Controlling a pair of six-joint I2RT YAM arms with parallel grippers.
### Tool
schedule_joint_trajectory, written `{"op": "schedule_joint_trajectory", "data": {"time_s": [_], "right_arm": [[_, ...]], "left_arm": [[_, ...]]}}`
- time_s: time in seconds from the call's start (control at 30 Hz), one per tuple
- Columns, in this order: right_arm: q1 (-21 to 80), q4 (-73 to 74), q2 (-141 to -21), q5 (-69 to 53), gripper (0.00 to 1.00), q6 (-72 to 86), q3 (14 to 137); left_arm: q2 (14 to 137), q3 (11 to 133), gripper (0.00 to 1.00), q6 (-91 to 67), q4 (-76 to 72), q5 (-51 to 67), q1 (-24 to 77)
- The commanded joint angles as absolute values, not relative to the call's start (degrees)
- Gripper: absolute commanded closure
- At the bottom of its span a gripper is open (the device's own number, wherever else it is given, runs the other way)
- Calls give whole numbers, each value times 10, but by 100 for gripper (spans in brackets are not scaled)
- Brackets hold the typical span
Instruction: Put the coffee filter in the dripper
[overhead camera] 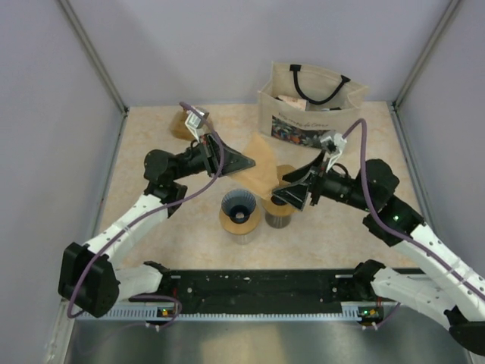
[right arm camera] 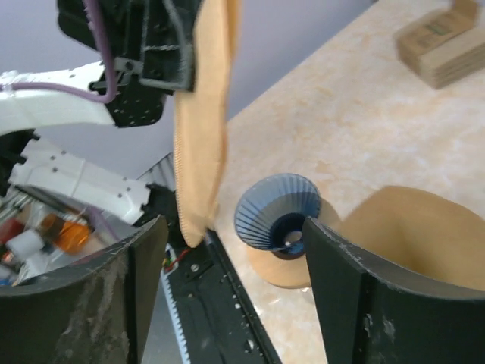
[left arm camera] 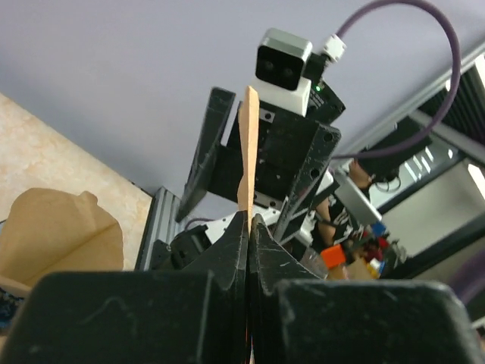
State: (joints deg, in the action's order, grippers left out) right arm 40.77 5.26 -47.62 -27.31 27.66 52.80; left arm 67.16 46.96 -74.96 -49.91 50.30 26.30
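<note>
My left gripper (overhead camera: pixel 244 161) is shut on the edge of a brown paper coffee filter (overhead camera: pixel 262 164) and holds it in the air behind and to the right of the dripper. The blue ribbed cone dripper (overhead camera: pixel 239 205) stands on a round wooden base over a glass. In the left wrist view the filter (left arm camera: pixel 247 144) shows edge-on between the closed fingers (left arm camera: pixel 227 250). My right gripper (overhead camera: pixel 292 197) is open and empty, right of the dripper. In the right wrist view the filter (right arm camera: pixel 203 114) hangs up left and the dripper (right arm camera: pixel 274 211) sits between my open fingers (right arm camera: pixel 144 265).
A second dripper with an open brown filter in it stands under my right gripper, also in the right wrist view (right arm camera: pixel 409 227). A printed tote bag (overhead camera: pixel 311 106) stands at the back right. A brown cardboard box (overhead camera: pixel 182 125) lies at the back left.
</note>
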Motion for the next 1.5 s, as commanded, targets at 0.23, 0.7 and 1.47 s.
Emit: {"op": "schedule_joint_trajectory", "data": {"time_s": [0.23,0.7,1.47], "right_arm": [[412,162,-381,-30,9,195,566],[412,93,-461,-173,10,216,590],[412,106,-462,-133,10,218,604]], "left_arm": [[770,545,100,-852,-782,689,264],[802,571,100,-865,-779,694,265],[742,564,100,-681,-566,682,265]]}}
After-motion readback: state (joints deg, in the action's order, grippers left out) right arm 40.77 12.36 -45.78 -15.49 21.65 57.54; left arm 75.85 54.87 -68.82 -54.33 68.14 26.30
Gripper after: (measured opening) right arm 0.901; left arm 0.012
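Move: The left hand already pinches the flat coffee filter; the empty dripper lies about 7 cm back from that hand, 2 cm to its left and some 22 cm below, with the filled dripper about 1 cm back and 10 cm to its right. From the right hand the held filter is roughly 6 cm left, 3 cm ahead and 3 cm above; the empty dripper is about 11 cm left and 3 cm back, the filled dripper 3 cm ahead, both some 18 cm lower. Still pinching the filter with shut fingers, the left hand eases back about 2 cm, turning some 15 degrees clockwise, then sinks slightly. The right hand, already clear of the paper, opens wider as it backs off about 6 cm to the right, turning clockwise, then swings forward and returns some 4 cm left towards the filter's free edge, ending a little higher, fingers open. ##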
